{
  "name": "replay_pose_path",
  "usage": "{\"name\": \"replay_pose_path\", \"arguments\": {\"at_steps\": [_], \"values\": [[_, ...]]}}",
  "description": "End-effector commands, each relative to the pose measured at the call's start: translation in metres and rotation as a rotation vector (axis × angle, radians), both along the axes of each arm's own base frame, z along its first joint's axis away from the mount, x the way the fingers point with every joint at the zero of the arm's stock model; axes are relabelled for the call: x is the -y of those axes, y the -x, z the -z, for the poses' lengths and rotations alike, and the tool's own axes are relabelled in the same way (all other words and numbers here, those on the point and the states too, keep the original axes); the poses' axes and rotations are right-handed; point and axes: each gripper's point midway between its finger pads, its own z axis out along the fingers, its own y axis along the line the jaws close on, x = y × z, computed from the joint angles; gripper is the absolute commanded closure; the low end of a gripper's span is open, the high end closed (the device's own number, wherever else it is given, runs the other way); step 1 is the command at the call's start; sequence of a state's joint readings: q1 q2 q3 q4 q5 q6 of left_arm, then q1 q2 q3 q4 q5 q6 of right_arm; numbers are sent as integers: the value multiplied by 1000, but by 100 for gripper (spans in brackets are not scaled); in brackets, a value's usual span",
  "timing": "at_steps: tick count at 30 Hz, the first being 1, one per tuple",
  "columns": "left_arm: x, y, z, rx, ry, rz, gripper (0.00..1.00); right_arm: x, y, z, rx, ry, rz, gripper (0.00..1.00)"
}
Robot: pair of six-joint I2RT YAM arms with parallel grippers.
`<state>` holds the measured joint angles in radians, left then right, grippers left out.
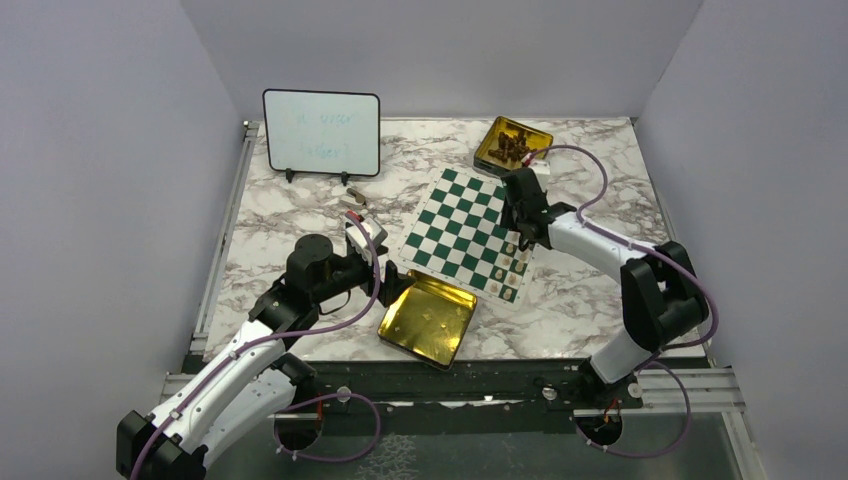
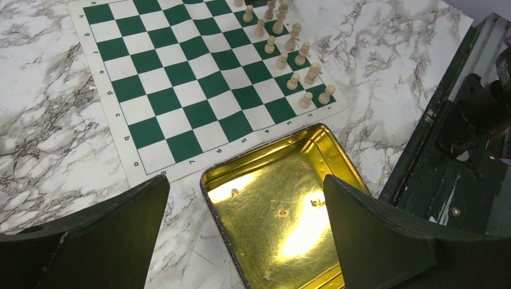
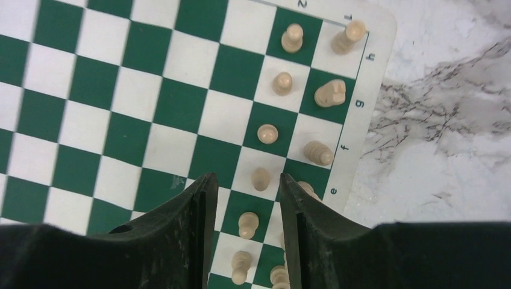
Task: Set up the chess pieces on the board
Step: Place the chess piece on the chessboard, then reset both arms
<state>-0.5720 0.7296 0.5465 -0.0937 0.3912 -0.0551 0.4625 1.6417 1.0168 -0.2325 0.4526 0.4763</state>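
The green and white board (image 1: 455, 215) lies in the middle of the marble table. Cream chess pieces (image 1: 512, 262) stand in two rows along its near right edge; the left wrist view shows the same pieces (image 2: 293, 54) and board (image 2: 175, 102). My right gripper (image 1: 520, 240) hovers over those rows. In the right wrist view the gripper (image 3: 244, 180) is open above the board (image 3: 120, 108), with a pawn (image 3: 247, 224) standing free on its square between the fingers and another pawn (image 3: 260, 178) just past the tips. My left gripper (image 2: 246, 183) is wide open and holds nothing.
An open gold tin (image 2: 271, 229), holding only crumbs, sits under the left gripper beside the board's near corner (image 1: 440, 290). A second gold tin (image 1: 512, 145) with dark pieces stands at the back right. A whiteboard (image 1: 321, 133) stands at the back left.
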Motion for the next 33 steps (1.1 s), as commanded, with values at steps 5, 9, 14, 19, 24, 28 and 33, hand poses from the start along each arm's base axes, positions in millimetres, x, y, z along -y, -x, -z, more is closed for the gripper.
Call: {"name": "replay_pose_path", "arguments": {"at_steps": [5,9,14,19,24,28,33], "values": [[-3,-13,-7,2,16,-79,1,-8,1,-82,124,-80,-70,42],[-4,-23,-19,-18,31,-136,1,-10,18,-120,192,-137,-133,23],[-9,-39,-43,-65,99,-259,1,-10,52,-151,245,-195,-226,0],[-14,-53,-71,-82,176,-365,1,-15,88,-169,279,-270,-337,0],[-20,-57,-89,-79,232,-419,1,-19,124,-179,289,-364,-401,0],[-24,-49,-96,-45,244,-404,1,-28,147,-186,325,-471,-463,0],[-29,-36,-97,0,277,-376,1,-29,161,-185,339,-533,-469,0]]}}
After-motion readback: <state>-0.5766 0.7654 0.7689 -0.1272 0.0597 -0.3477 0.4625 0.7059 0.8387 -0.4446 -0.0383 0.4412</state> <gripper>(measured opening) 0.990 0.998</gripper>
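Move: The pawn just set down stands free on its white square, about 4 cm straight below the right hand. At much the same height, the next pawn stands some 3 cm ahead of it and 1 cm right, the pawn on the near side 3 cm back and 1 cm left, and the tall piece 3 cm to its right and 1 cm nearer. From the left hand, the placed pawn lies roughly 17 cm ahead, 26 cm right and 16 cm below. Lift the right gripper straight up off the placed pawn, spreading the half-open fingers to full width, then draw back towards the base while still climbing, about 19 cm up and 15 cm back in all, levelling the fingers and swinging them counter-clockwise. Meanwhile raise the empty, open left gripper about 9 cm and some 5 cm forward, turning it counter-clockwise. ##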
